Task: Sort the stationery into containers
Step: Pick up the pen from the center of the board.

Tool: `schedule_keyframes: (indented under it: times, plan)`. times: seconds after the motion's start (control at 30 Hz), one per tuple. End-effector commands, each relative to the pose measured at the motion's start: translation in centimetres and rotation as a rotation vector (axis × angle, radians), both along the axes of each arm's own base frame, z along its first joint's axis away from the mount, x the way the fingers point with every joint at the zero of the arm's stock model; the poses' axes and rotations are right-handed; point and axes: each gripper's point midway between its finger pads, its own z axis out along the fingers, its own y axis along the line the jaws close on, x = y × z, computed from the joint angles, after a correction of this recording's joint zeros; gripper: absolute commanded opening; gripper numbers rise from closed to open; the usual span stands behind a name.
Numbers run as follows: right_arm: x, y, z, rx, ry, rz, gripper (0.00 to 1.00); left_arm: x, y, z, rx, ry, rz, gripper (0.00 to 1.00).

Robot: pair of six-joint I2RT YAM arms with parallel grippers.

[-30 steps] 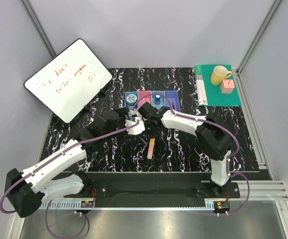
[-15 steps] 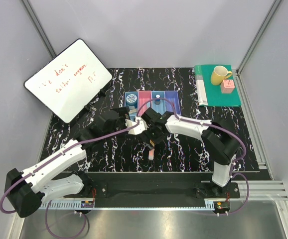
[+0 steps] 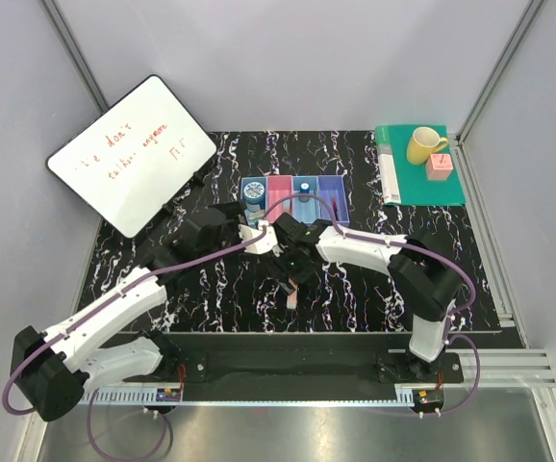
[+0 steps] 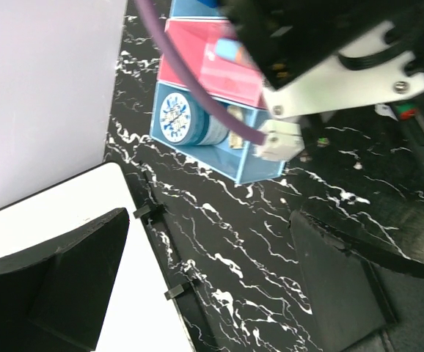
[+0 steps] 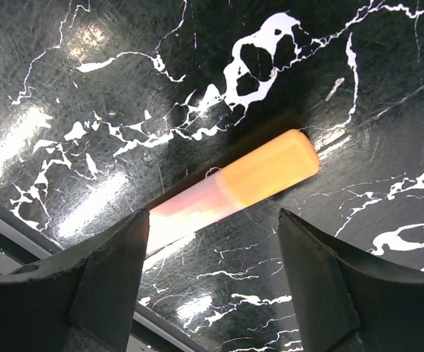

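Note:
An orange-yellow bar (image 5: pixel 250 182) with a pale pink end lies on the black marbled table (image 5: pixel 124 88). My right gripper (image 5: pixel 212 257) hangs low over it, open, its fingers (image 5: pixel 102 286) straddling the table just short of the bar, touching nothing. From above, the bar (image 3: pixel 290 296) pokes out below that gripper (image 3: pixel 292 273). The containers (image 3: pixel 293 192) stand in a row behind; a blue round bottle (image 4: pixel 177 119) sits in the left light-blue bin (image 4: pixel 245 165), and a small blue-capped item (image 3: pixel 303 188) in the third. My left gripper (image 4: pixel 212 271) is open and empty, left of the bins.
A whiteboard (image 3: pixel 132 154) leans at the back left, its edge (image 4: pixel 72 220) close under my left gripper. A green book (image 3: pixel 422 173) with a yellow mug (image 3: pixel 422 144) and a pink cube (image 3: pixel 440 166) lies at the back right. The right arm (image 4: pixel 329 51) crosses in front of the bins.
My right gripper has moved from beside the bins toward the near edge and down over the orange-yellow bar, its jaws narrowing slightly. The left gripper has shifted a little to the left.

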Motion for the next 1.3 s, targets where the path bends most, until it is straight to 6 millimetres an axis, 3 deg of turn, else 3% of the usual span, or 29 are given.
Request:
schedule_keyframes:
  times: [0.0, 0.3, 0.63, 0.7, 0.83, 1.0, 1.2, 1.27]
  plan:
    - [0.2, 1.5, 0.4, 0.033, -0.006, 0.032, 0.77, 1.4, -0.7, 3.5, -0.070, -0.083, -0.007, 0.99]
    - [0.9, 1.7, -1.5, -0.009, -0.006, 0.061, 0.74, 1.8, -0.1, 3.7, -0.078, -0.087, -0.003, 0.99]
    - [1.4, 1.1, -1.3, -0.031, -0.045, 0.070, 0.25, 2.5, 0.1, 4.6, -0.085, -0.110, 0.009, 0.99]
    - [1.6, 0.9, -1.3, -0.035, -0.060, 0.074, 0.01, 2.7, 0.1, 4.8, -0.089, -0.113, 0.014, 0.99]
    - [2.1, 0.5, -1.0, -0.044, -0.104, 0.113, 0.00, 2.6, 0.2, 4.9, -0.090, -0.106, 0.018, 0.99]
    - [4.1, 1.1, 1.9, -0.021, -0.220, 0.111, 0.00, 2.4, 1.0, 3.8, -0.094, -0.049, 0.061, 0.99]
    - [6.9, 2.5, 7.4, 0.041, -0.372, 0.091, 0.00, 2.1, 2.2, 2.8, -0.214, 0.099, 0.180, 0.99]
    - [8.0, 2.7, 9.2, 0.054, -0.432, 0.073, 0.00, 2.7, 2.8, 3.2, -0.263, 0.117, 0.223, 0.99]
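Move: The orange-and-pink pen lies almost under the right fingers, its middle about 1 cm ahead, 1 cm left and 1 cm below the hand. The pink bin stands some 18 cm ahead of the right hand and 4 cm left; the blue bin beside it is 18 cm ahead and 2 cm right, both about level in height. From the left gripper the pen lies some 5 cm back, 11 cm right and 18 cm down. Sink the open right gripper about 1 cm while easing just over 1 cm forward and slightly left, so the pads straddle the pen near its middle, and shut them to pinch it there. Then carry it forward and up, some 3 cm each way, towards the bins, tilting the fingertips forward about 10 degrees. Meanwhile ease the empty, open left gripper forward and left about 3.5 cm, towards the whiteboard. ##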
